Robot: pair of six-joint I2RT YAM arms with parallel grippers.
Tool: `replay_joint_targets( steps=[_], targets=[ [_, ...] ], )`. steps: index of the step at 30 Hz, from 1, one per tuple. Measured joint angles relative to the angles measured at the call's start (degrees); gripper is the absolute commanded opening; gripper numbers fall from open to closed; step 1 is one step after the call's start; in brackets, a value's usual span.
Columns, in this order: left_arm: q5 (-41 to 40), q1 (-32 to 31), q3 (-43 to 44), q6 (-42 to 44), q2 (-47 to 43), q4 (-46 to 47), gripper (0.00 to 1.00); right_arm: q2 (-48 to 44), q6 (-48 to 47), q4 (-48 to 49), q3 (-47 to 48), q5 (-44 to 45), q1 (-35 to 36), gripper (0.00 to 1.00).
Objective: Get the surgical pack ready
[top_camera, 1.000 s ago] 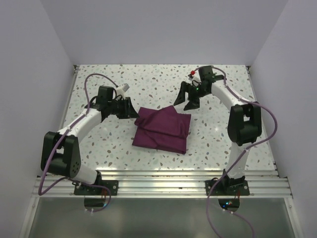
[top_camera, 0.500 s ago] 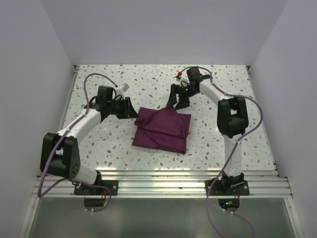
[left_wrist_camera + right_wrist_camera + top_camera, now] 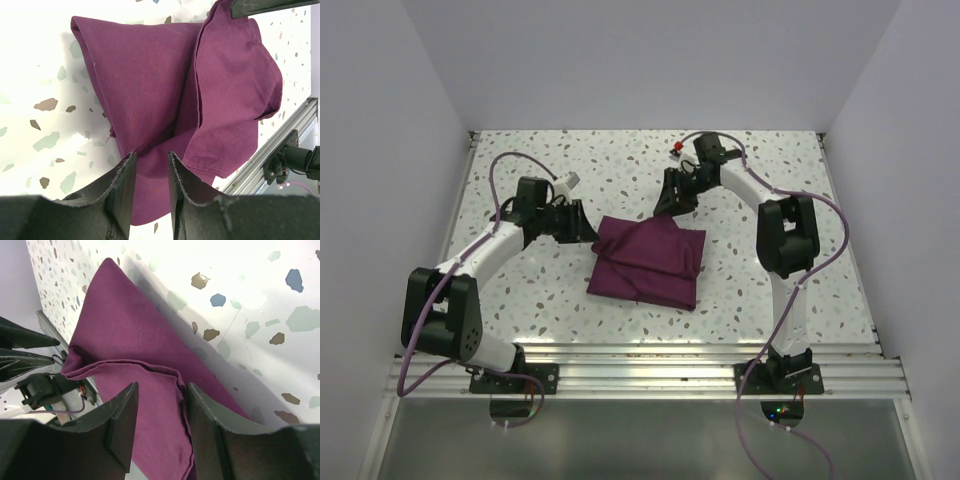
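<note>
The surgical pack (image 3: 648, 262) is a dark purple cloth folded into a rough rectangle in the middle of the table; no tray, instruments or gauze show. My left gripper (image 3: 582, 223) sits at its far left corner. In the left wrist view the left gripper (image 3: 151, 156) is open, its jaws a narrow gap apart just over a fold of the cloth (image 3: 150, 75). My right gripper (image 3: 672, 204) is at the far edge. In the right wrist view the right gripper (image 3: 163, 387) is open and straddles the top flap's edge on the cloth (image 3: 125, 325).
The speckled white table (image 3: 770, 290) is walled on three sides. An aluminium rail (image 3: 640, 370) runs along the near edge by the arm bases. Purple cables loop beside both arms.
My right gripper has moved left and down to the pack's far edge, and its jaws have narrowed. The left arm and the cloth have stayed still.
</note>
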Motion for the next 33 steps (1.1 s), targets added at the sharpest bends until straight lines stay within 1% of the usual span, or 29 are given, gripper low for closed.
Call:
replay_joint_targets(
  steps=[3, 5, 6, 9, 11, 15, 17, 18, 20, 21, 22, 29, 33],
  targets=[
    [0.0, 0.0, 0.0, 0.0, 0.0, 0.0, 0.35, 0.0, 0.2, 0.5, -0.2, -0.6, 0.0, 0.46],
    [0.0, 0.0, 0.0, 0.0, 0.0, 0.0, 0.35, 0.0, 0.2, 0.9, -1.0, -0.9, 0.0, 0.5],
    [0.0, 0.0, 0.0, 0.0, 0.0, 0.0, 0.35, 0.0, 0.2, 0.9, -1.5, -0.9, 0.0, 0.53],
    [0.0, 0.1, 0.0, 0.0, 0.0, 0.0, 0.35, 0.0, 0.0, 0.7, -2.6, -0.5, 0.0, 0.53],
    [0.0, 0.2, 0.0, 0.0, 0.0, 0.0, 0.35, 0.2, -0.1, 0.7, -2.6, 0.1, 0.0, 0.51],
    [0.0, 0.5, 0.0, 0.0, 0.0, 0.0, 0.35, 0.4, -0.1, 0.7, -2.6, 0.2, 0.0, 0.4],
    [0.0, 0.7, 0.0, 0.0, 0.0, 0.1, 0.35, 0.6, 0.0, 0.8, -2.7, 0.1, 0.0, 0.29],
    [0.0, 0.7, 0.0, 0.0, 0.0, 0.1, 0.35, 0.7, 0.1, 0.8, -2.7, 0.0, 0.0, 0.18],
    [0.1, 0.8, 0.0, 0.0, 0.0, 0.2, 0.35, 0.7, 0.4, 0.8, -2.8, -0.3, 0.1, 0.09],
    [0.2, 0.8, 0.0, -0.1, 0.0, 0.2, 0.34, 0.7, 0.7, 0.8, -2.8, -0.5, 0.1, 0.01],
    [0.2, 0.9, 0.0, -0.2, 0.0, 0.2, 0.34, 0.7, 0.7, 0.9, -2.9, -0.6, 0.2, 0.0],
    [-0.4, 3.1, 0.0, -1.8, 0.0, -0.3, 0.33, -2.1, 2.1, 0.0, -6.0, -2.1, 1.5, 0.0],
    [-1.6, 4.7, 0.4, -3.3, 0.0, -1.1, 0.32, -9.0, 1.8, -2.8, -10.6, -2.9, 2.7, 0.0]
  ],
)
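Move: The purple wrap's far tip stands just under the right hand, between its open fingers, about 2 cm below and 1 cm back. From this hand the wrap's far left corner lies some 12 cm left and 1 cm back, its far right corner about 9 cm right and 4 cm back, both some 4 cm lower. For the left hand the tip is roughly 6 cm ahead and 13 cm to the right, some 4 cm below. Right hand dips, pinches the wrap's far tip, draws it back about 5 cm, rising; left hand eases left. ##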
